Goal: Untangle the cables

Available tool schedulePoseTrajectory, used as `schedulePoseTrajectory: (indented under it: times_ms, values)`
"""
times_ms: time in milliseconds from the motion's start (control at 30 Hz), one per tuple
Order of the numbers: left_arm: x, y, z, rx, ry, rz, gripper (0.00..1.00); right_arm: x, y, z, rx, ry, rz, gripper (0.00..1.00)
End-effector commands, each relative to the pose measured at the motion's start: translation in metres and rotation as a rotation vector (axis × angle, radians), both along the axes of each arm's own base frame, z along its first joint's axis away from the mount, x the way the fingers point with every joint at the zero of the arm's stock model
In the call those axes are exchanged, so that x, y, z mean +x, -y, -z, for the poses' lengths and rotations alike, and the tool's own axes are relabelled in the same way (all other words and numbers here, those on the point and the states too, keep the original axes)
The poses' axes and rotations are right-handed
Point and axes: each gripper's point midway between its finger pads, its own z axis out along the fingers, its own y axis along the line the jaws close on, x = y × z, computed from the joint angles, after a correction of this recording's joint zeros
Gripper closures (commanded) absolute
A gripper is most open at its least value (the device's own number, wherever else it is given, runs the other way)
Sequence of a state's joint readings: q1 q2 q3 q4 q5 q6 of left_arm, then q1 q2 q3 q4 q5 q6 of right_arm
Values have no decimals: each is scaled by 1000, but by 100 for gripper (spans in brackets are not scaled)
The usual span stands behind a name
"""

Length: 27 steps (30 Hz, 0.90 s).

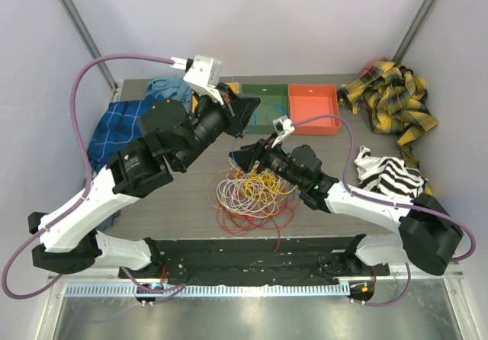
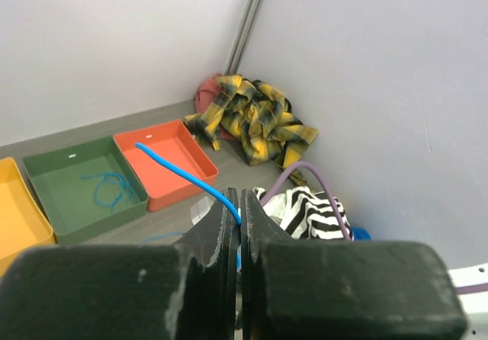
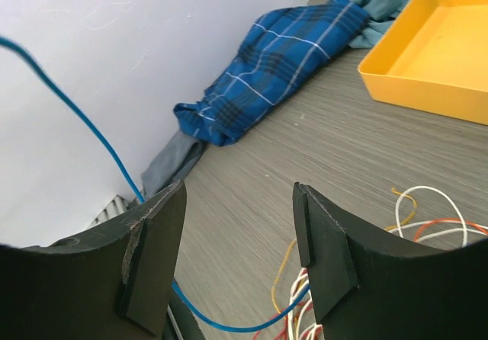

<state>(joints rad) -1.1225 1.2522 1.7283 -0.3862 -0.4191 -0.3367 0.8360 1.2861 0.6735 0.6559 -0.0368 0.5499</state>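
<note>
The cables lie in a loose tangle of red, orange, yellow and white loops on the grey table, in front of both arms. My left gripper is raised near the green tray and is shut on a thin blue cable that arcs away from its tips. That blue cable also runs down past my right gripper and curves under its open jaws without touching the pads. In the top view the right gripper hovers at the far edge of the pile.
Another blue cable lies in the green tray, between an orange-red tray and a yellow tray. A blue plaid cloth lies at the left, a yellow plaid cloth at the far right and a striped cloth by the right arm.
</note>
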Motion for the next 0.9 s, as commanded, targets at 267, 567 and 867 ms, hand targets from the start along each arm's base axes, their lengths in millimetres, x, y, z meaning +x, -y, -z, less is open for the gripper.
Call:
schedulePoseTrajectory:
  times_ms: [267, 567, 867]
  values:
    - [12, -18, -38, -25, 96, -67, 100, 10, 42, -31, 38, 53, 203, 36]
    - [25, -11, -33, -1, 106, -89, 100, 0, 66, -61, 99, 89, 247, 37]
    - [120, -27, -61, -41, 156, -250, 100, -18, 163, -95, 151, 123, 544, 37]
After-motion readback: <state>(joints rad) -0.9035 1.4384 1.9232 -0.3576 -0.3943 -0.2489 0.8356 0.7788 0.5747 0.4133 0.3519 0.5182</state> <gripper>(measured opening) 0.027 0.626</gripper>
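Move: The blue cable hangs from the left hand's shut fingers; its sagging strand passes between the right hand's parted fingers, about 3 cm below their tips. From the left hand the green tray lies roughly 29 cm ahead, 4 cm right and 48 cm down, with the yellow tray 13 cm left and the orange tray 21 cm right at that same reach. The tangled pile sits about 5 cm back, 6 cm right and 24 cm below the right hand. The blue cable, still pinched in the left fingers, is drawn outward high above the table towards the green tray, some 9 cm forward, slowly at first and then quickly, with the wrist swinging a little counter-clockwise. Meanwhile the right hand, fingers staying open, backs off about 12 cm to the right and 7 cm up, turning some 20 degrees clockwise, the strand still running to its right-hand finger. ##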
